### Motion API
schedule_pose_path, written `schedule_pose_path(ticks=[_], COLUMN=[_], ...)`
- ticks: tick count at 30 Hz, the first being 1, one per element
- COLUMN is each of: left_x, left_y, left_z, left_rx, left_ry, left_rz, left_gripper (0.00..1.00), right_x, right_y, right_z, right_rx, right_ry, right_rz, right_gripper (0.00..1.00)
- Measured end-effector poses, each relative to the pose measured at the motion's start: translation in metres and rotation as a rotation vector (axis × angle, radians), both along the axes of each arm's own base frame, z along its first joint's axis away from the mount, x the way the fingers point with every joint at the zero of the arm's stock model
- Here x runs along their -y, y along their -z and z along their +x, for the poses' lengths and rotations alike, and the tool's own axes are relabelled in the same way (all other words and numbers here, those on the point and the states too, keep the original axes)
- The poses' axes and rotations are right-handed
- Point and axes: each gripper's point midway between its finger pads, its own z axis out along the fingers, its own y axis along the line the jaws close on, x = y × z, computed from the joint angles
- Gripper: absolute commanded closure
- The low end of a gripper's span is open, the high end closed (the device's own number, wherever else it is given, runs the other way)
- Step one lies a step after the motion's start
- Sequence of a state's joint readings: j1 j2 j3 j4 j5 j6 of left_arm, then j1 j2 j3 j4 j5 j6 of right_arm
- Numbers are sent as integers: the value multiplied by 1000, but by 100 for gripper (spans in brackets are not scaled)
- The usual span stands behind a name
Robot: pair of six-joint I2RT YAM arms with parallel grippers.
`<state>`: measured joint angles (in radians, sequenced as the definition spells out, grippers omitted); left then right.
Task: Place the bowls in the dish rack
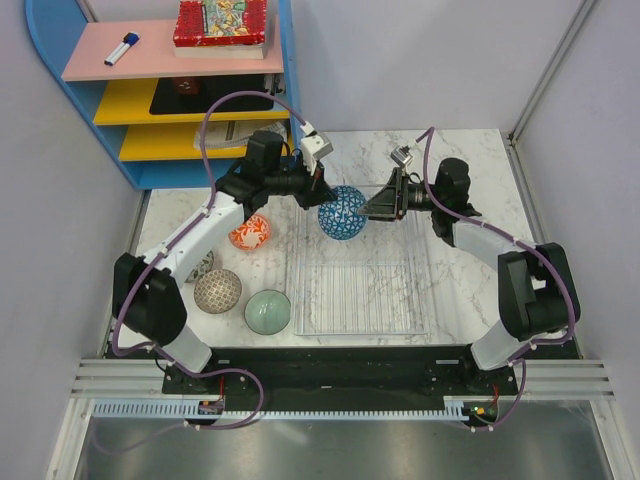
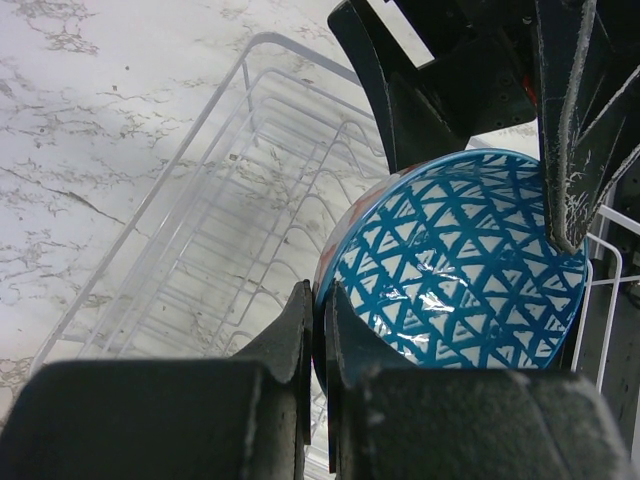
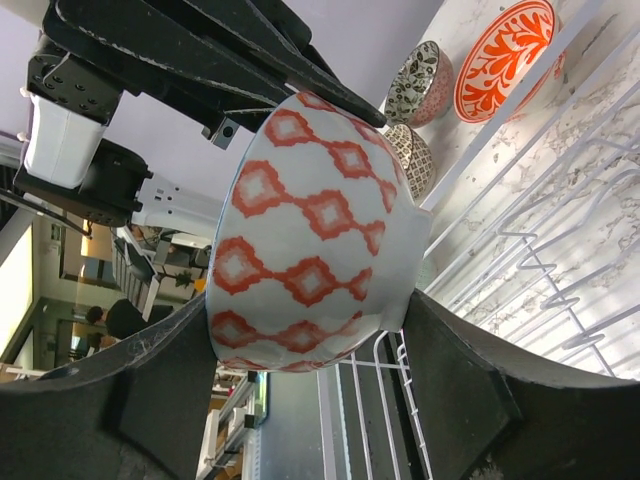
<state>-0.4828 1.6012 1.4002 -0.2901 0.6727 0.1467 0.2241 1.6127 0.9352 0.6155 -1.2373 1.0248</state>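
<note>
A bowl (image 1: 342, 212) with a blue triangle pattern inside (image 2: 460, 270) and red diamonds on white outside (image 3: 310, 230) hangs tilted above the far end of the clear dish rack (image 1: 340, 300). My left gripper (image 1: 322, 192) is shut on its rim (image 2: 318, 295). My right gripper (image 1: 372, 208) grips it from the other side, one finger against the wall and one against the rim (image 3: 308, 300). On the table left of the rack sit an orange floral bowl (image 1: 250, 232), a grey speckled bowl (image 1: 203, 265) half hidden by my left arm, a brown lattice bowl (image 1: 217, 290) and a pale green bowl (image 1: 268, 311).
A blue shelf unit (image 1: 170, 90) stands at the back left, with a red box (image 1: 220, 22) and a marker (image 1: 122, 48) on top. Wall panels close the table at the back and on the right. The rack's wire ribs (image 2: 230, 200) lie under the bowl.
</note>
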Motion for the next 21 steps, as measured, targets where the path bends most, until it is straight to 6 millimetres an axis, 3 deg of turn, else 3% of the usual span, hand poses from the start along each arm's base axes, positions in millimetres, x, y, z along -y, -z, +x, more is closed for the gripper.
schedule_pose_path(ticks=[4,7,8,11,13,14,21], left_x=[0,0,0,3,4,4,-5], left_y=[3,4,4,2,1,1,2], left_z=[1,1,2,0,-1,-1,6], left_rx=[-6,-7,-7,-9,-12,-16,-29], left_ry=[0,-1,-2,8,10,10,-21], left_rz=[3,5,5,-6,-13,-15,-11], left_gripper=[94,71,50,16,5,0,0], right_x=[0,0,1,0,0,1,20], right_y=[2,5,6,12,19,23,57], right_z=[1,2,2,5,8,10,30], right_rx=[-5,-2,7,9,2,0,-28], right_ry=[4,6,6,28,45,58,198], right_rz=[-3,-7,-10,-29,-48,-61,-193], right_gripper=[100,100,100,100,100,100,100])
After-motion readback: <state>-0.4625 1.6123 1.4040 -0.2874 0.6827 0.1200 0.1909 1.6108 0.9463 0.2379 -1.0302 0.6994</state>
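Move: Between the two hands hangs the blue bowl, pinched by both: its middle is about 4 cm right of and 3 cm back from the left hand, and some 3 cm left of the right hand. The dish rack's middle lies roughly 10 cm back, 2 cm right and 17 cm below the right hand. From that hand, the orange bowl is 23 cm left and 3 cm back, the green bowl 19 cm left and 22 cm back, both about 20 cm lower. Opening from nearly shut to fully wide, the left fingers let go of the blue bowl's rim while that hand stays almost in place. The right hand keeps its grip and, slowly at first, carries the bowl down about 5 cm, easing forward and a little right, towards the far part of the rack, its left-pointing fingers tipping down and swinging clockwise some 10 degrees each. ##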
